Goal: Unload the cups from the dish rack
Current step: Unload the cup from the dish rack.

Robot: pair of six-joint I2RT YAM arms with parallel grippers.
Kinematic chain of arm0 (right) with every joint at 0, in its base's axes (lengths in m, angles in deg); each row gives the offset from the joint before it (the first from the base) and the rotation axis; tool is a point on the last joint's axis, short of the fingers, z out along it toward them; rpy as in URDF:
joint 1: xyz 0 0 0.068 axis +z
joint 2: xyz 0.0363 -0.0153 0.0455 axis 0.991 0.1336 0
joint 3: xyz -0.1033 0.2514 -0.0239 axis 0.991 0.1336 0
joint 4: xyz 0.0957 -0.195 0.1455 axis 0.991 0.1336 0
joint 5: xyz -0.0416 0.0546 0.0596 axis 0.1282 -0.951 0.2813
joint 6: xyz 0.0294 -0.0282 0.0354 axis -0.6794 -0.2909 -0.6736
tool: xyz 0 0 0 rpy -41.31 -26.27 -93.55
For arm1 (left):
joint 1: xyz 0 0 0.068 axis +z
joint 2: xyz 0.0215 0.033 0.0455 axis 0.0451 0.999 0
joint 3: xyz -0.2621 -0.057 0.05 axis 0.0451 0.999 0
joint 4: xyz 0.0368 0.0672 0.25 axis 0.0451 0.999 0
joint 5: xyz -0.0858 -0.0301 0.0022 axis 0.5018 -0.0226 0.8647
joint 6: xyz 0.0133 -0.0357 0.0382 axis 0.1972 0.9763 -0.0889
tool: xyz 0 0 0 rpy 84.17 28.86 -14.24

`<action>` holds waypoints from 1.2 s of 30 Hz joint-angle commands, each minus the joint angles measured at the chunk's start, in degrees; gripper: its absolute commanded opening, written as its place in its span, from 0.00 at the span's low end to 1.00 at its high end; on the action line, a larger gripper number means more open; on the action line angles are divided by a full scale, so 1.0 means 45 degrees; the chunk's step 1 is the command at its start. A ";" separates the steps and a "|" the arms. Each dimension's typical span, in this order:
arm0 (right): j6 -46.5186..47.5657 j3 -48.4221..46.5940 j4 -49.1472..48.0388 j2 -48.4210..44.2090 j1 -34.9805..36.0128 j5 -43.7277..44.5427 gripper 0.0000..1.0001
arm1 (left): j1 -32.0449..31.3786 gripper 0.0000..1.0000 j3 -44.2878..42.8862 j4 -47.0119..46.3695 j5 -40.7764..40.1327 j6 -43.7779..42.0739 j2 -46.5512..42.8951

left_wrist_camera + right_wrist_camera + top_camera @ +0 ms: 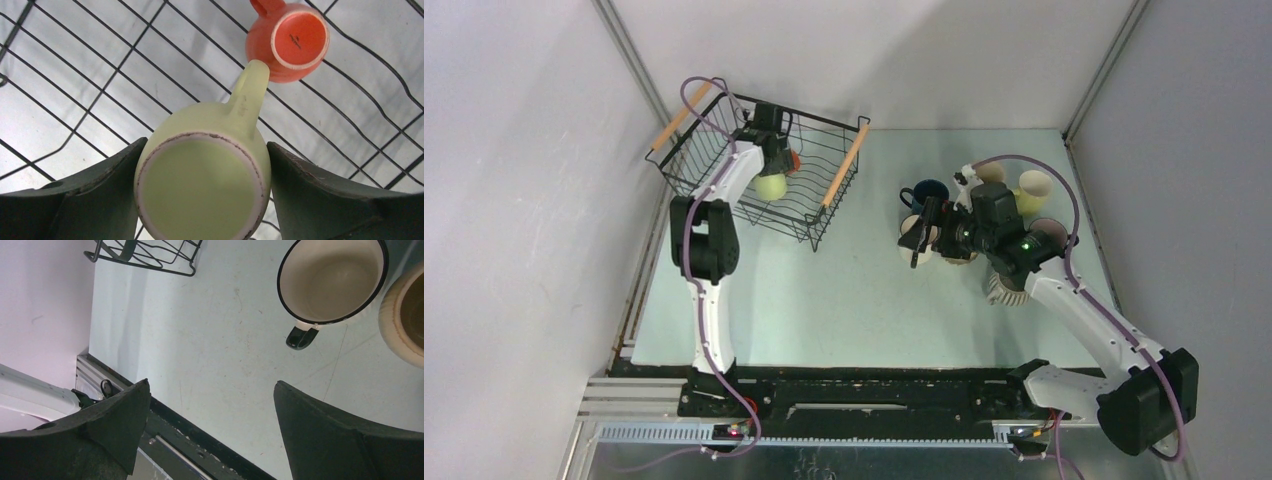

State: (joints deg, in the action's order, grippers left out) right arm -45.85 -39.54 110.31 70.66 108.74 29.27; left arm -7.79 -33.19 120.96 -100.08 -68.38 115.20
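Inside the black wire dish rack point(809, 225) a pale green cup point(200, 185) stands upside down. My left gripper point(207, 145) is shut on it, one finger pressed against each side. An orange cup point(287, 42) sits just beyond the green cup's handle, also bottom up. In the top view the green cup point(771, 185) and the orange cup point(794, 160) show under the left gripper point(772, 175). Over the table to the right, my right gripper point(919, 232) hangs open and empty point(210, 385), next to a cluster of unloaded cups.
The cluster holds a navy cup point(927, 192), a cream cup point(1031, 190), a mauve one point(1052, 232) and a ribbed one point(1007, 290). A white cup with a black rim point(332, 280) stands near the right fingers. Wooden handles point(842, 166) top the rack.
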 commanded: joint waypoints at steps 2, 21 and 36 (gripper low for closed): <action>-0.0278 -0.0171 -0.0626 -0.0389 0.0126 -0.0179 0.99 | 0.0076 0.11 -0.0858 0.0251 0.0691 0.0705 -0.1705; -0.1228 -0.1464 -0.2271 0.0032 0.0756 -0.0781 0.99 | 0.0173 0.04 -0.1394 0.1355 0.3635 0.2304 -0.4426; -0.2460 -0.1934 -0.5136 0.1113 0.1320 -0.1004 0.98 | 0.0078 0.00 0.0972 0.0362 0.7844 0.5113 -0.7323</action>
State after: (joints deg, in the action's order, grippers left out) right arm -54.61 -45.59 94.27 74.37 113.74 25.06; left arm -7.22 -32.87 128.88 -72.36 -51.31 90.79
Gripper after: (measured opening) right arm 0.982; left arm 0.833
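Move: The light green cup is already pinched in the left hand, low in the rack; its goal, the open right gripper, lies about 32 cm right, 24 cm back and 10 cm higher. The orange cup sits 9 cm ahead, 4 cm right of the left hand, the rack's right handle 18 cm right and 5 ahead. From the right hand, the green cup is 24 cm ahead, 32 left; the white mug 11 ahead, 3 right, 16 below. The green cup, still gripped between the left fingers, goes up some 20 cm out of the rack, drawn back and to the right about 8 cm each, while the wrist rolls its fingertips some 35 degrees towards the right hand. The empty right hand rises about 8 cm and reaches left towards the cup, swinging its open fingertips leftward. ##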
